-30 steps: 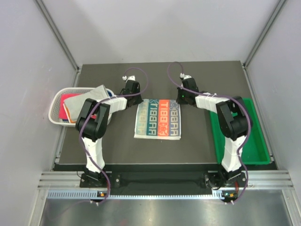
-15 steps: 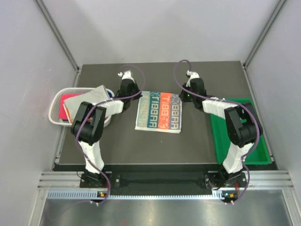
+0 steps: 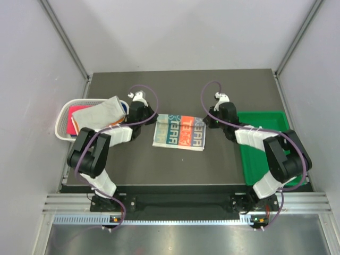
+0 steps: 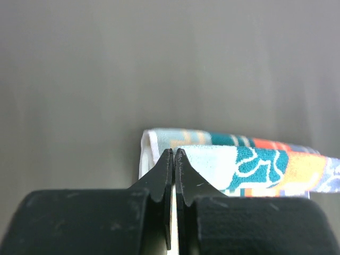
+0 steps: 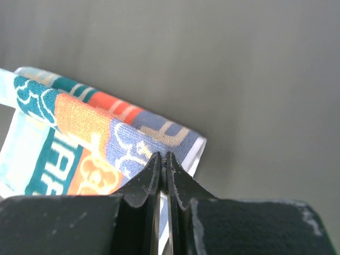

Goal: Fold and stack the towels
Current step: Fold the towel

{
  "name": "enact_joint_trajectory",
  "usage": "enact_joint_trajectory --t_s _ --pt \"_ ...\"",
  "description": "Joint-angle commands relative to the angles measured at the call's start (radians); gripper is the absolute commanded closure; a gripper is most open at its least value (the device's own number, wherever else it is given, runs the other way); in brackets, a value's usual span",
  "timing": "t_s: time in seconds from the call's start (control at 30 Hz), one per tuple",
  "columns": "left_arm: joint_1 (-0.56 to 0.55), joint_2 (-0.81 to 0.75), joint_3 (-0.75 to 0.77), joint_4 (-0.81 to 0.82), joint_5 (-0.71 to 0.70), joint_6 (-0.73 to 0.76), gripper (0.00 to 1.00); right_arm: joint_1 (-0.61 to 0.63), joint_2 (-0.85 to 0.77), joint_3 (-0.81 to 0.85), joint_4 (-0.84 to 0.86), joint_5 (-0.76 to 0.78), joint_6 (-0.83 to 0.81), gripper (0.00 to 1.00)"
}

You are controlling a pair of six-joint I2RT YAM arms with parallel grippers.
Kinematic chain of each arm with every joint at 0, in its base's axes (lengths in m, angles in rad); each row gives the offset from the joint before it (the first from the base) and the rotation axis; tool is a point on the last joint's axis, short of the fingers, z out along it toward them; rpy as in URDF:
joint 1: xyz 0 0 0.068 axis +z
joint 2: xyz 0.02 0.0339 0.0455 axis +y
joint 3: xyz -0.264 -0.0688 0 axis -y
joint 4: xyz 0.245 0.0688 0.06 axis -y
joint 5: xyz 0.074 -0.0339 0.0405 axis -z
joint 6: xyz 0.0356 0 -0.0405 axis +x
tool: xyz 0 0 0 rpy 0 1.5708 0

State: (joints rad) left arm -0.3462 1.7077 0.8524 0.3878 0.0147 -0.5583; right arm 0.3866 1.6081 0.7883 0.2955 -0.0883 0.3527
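Observation:
A white towel with teal, orange and grey letter print (image 3: 179,133) lies mid-table, its far edge lifted and doubled over the rest. My left gripper (image 3: 152,118) is shut on the towel's far left corner. My right gripper (image 3: 206,121) is shut on its far right corner. In the left wrist view the shut gripper (image 4: 173,151) pinches the upper layer of the towel (image 4: 249,159) above a lower layer. In the right wrist view the gripper (image 5: 163,155) grips the blue-grey printed corner of the towel (image 5: 95,138). More towels sit in the basket: a grey one (image 3: 98,112) on top, a pink-red one (image 3: 71,126) beneath.
A white mesh basket (image 3: 64,114) stands at the left edge of the dark table. A green plastic tray (image 3: 254,117) lies at the right, partly under my right arm. Grey walls close in on both sides and at the back.
Both grippers have come toward the near side with the towel's far edge, folding it over the rest. The towel now covers less depth on the table.

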Motion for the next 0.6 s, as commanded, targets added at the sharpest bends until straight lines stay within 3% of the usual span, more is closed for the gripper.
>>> enact_joint_trajectory --t_s 0.0,0.57 --pt "0.009 -0.089 -0.071 0.075 0.016 -0.018 1.00 0.027 -0.091 -0.056 0.057 0.028 0.017 0.99" --pt "-0.005 -0.233 -0.280 0.091 0.056 -0.017 1.00 0.138 -0.212 -0.224 0.105 0.084 0.071 0.98"
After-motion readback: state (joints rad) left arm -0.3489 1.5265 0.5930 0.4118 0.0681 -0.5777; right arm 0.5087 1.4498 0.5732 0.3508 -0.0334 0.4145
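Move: The left gripper still holds the towel's left lifted corner; the towel's near left corner lies about 14 cm back, straight in line, some 7 cm below. The left end of its far fold is about 5 cm ahead, the white basket roughly 38 cm to the left and level with it. For the right gripper, the near right corner is about 15 cm back, 1 cm to the left, 7 cm lower; the green bin is around 37 cm to the right and 14 cm back. With both grippers kept shut on the towel's lifted corners, draw that edge back over the towel towards its near edge, the two hands side by side for some 7 cm. Let them sink gently as they come, the left about 2 cm and the right a little less, with the wrists almost unturned. ##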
